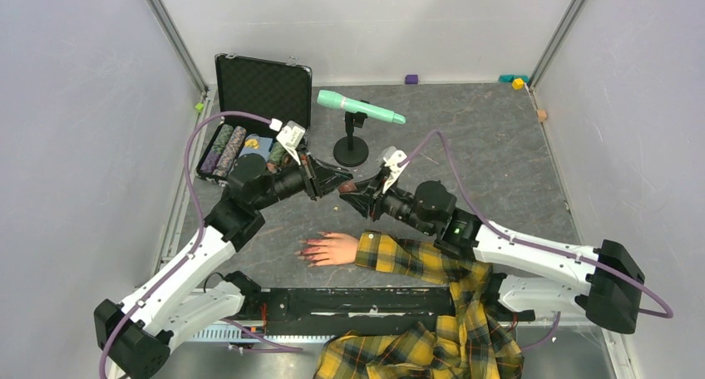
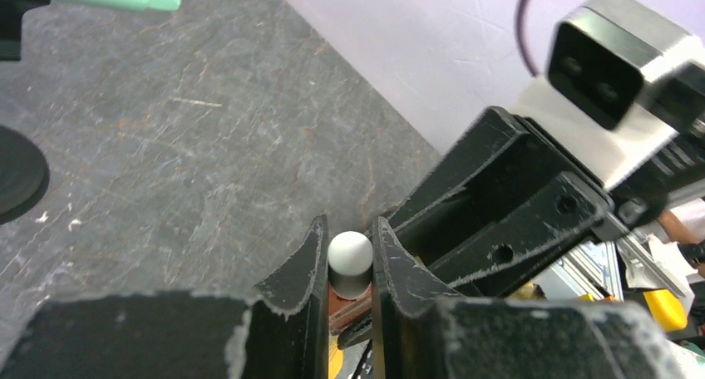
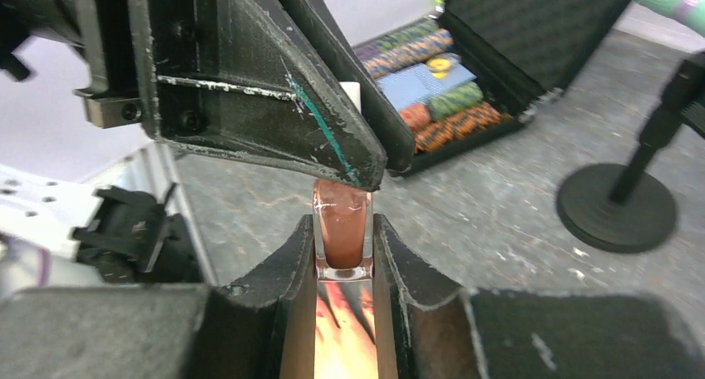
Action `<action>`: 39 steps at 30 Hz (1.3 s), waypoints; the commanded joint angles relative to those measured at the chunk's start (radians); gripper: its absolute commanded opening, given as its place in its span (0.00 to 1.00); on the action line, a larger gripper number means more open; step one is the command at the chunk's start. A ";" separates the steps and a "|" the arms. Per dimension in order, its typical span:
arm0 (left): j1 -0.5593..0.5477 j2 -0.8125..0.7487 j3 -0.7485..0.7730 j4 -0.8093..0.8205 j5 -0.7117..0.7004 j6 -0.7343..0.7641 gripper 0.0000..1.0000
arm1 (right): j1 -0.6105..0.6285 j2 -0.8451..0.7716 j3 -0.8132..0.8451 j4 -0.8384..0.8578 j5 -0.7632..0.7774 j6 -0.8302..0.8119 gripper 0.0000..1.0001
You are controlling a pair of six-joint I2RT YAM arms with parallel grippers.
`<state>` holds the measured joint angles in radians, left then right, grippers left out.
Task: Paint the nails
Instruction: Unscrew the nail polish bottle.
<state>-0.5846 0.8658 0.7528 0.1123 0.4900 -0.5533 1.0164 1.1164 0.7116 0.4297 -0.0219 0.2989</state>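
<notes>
The pale mannequin hand (image 1: 334, 248) lies on the dark table in its yellow plaid sleeve (image 1: 416, 260), and its red nails (image 1: 306, 251) point left. Above and behind it my two grippers meet. My right gripper (image 3: 343, 222) is shut on the glass body of a small brownish polish bottle (image 3: 342, 225). My left gripper (image 2: 350, 229) is shut on that bottle's white cap (image 2: 349, 253). In the top view the bottle (image 1: 347, 184) sits between the left gripper (image 1: 337, 182) and the right gripper (image 1: 357, 189). The hand shows only as a blur below the bottle in the right wrist view.
An open black case (image 1: 259, 86) with rolls of chips stands at the back left. A mint-green microphone (image 1: 359, 106) rests on a black stand (image 1: 351, 154) behind the grippers. Small coloured blocks (image 1: 517, 82) lie along the back wall.
</notes>
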 commanded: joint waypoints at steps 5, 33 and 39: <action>-0.002 0.045 0.072 -0.174 -0.125 0.011 0.02 | 0.100 0.111 0.181 -0.058 0.605 -0.170 0.00; 0.023 0.041 0.110 -0.252 -0.161 0.026 0.59 | 0.268 0.317 0.283 0.043 1.041 -0.330 0.00; 0.023 -0.033 0.088 -0.232 -0.213 0.045 0.99 | 0.258 0.263 0.221 0.044 1.054 -0.337 0.00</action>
<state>-0.5587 0.8867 0.8429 -0.1337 0.2886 -0.5327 1.2846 1.4433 0.9565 0.3985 0.9825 -0.0277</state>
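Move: The left fingers already hold the white cap and the right fingers the bottle body, with the body some 3 cm below the left hand and the cap some 3 cm above the right. From the left hand, the false hand lies about 27 cm down, 1 cm ahead and 5 cm to the left; the microphone stand's base is roughly 35 cm ahead, straight out and equally low. Keep both grips and carry the two grippers together about 5 cm forward, slightly down and left, twisting the left counter-clockwise and the right some 35 degrees clockwise, so cap and bottle are turned against each other. Pause, then open the left fingers wide, letting go of the cap, and draw the left gripper back a little while the right carries the bottle off to the right. ##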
